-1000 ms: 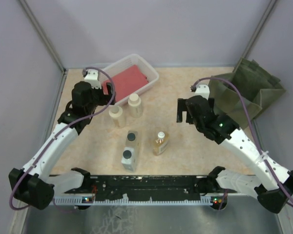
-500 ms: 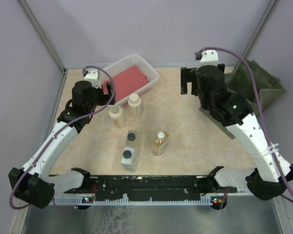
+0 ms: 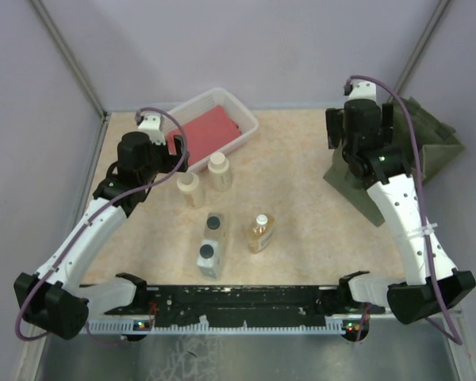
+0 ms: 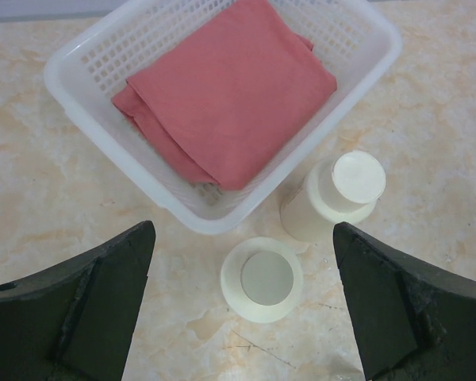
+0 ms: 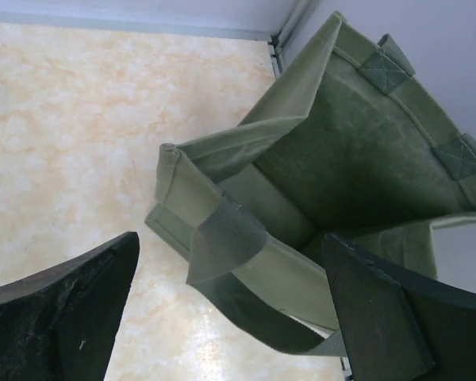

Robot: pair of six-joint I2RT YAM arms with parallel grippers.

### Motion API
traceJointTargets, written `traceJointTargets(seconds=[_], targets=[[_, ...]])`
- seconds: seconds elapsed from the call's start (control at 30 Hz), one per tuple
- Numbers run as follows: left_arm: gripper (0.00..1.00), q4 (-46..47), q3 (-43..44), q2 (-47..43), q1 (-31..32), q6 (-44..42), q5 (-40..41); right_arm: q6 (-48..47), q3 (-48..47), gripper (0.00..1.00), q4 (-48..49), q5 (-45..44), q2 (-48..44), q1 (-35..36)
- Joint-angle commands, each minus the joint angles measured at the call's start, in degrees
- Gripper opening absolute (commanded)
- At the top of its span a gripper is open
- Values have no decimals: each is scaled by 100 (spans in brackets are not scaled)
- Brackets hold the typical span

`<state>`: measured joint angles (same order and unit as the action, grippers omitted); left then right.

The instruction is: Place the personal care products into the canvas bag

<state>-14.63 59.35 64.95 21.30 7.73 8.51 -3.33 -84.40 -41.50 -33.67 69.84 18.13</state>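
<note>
Two cream bottles (image 3: 189, 189) (image 3: 218, 171) stand near the basket, two grey bottles (image 3: 214, 228) (image 3: 209, 258) lie mid-table, and an amber bottle (image 3: 259, 234) is beside them. My left gripper (image 4: 244, 230) hangs open above one cream bottle (image 4: 262, 278), with the second cream bottle (image 4: 341, 190) just to its right. The olive canvas bag (image 3: 432, 147) slumps at the back right. My right gripper (image 5: 230, 238) is open over the bag's near edge (image 5: 222, 167) and its strap handle (image 5: 254, 309), holding nothing.
A white plastic basket (image 3: 242, 119) with a folded red cloth (image 3: 206, 131) sits at the back left, close behind the cream bottles. Grey walls enclose the table on three sides; the bag lies against the right wall.
My right arm has swung from mid-table back and to the right, ending over the bag. The left arm and the bottles have not moved.
</note>
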Motion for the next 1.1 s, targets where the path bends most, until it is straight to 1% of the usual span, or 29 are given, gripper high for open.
traceJointTargets(seconds=[0.0,0.23,0.43,0.87,1.03,1.07], targets=[[100,-30,101,-60,27,16,-80,-431,232,99,577,139,-7,-165],[100,-57,77,-118,27,12,-97,-237,635,99,731,538,165,-486],[100,-79,57,-152,26,-25,-80,-6,896,99,935,1012,289,-915],[100,-98,76,-174,23,-49,-129,166,1290,99,1115,1502,589,-975],[100,-119,63,-201,24,-48,-159,228,1207,99,1188,1569,860,-1133],[100,-119,56,-202,26,-50,-156,262,1154,96,1151,1634,912,-1164]])
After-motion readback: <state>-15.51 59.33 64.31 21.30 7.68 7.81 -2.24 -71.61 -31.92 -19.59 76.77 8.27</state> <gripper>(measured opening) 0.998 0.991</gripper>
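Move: The near-left rim of the canvas bag, where the handle strap is sewn on, lies about 12 cm below my right hand, 4 cm ahead and 2 cm to its right. The middle of the bag's mouth is roughly 5 cm ahead and 10 cm to the right; the amber bottle stands some 26 cm to the left and 14 cm back. From my left hand that rim is about 48 cm to the right and 2 cm ahead. I sink my empty right hand about 11 cm onto the bag's near-left rim, easing some 4 cm forward as it drops and tipping the fingers about 10 degrees further down. They stay wide open, the left one outside over bare table and the right one on the bag's side, bringing them close around the canvas wall without closing. ##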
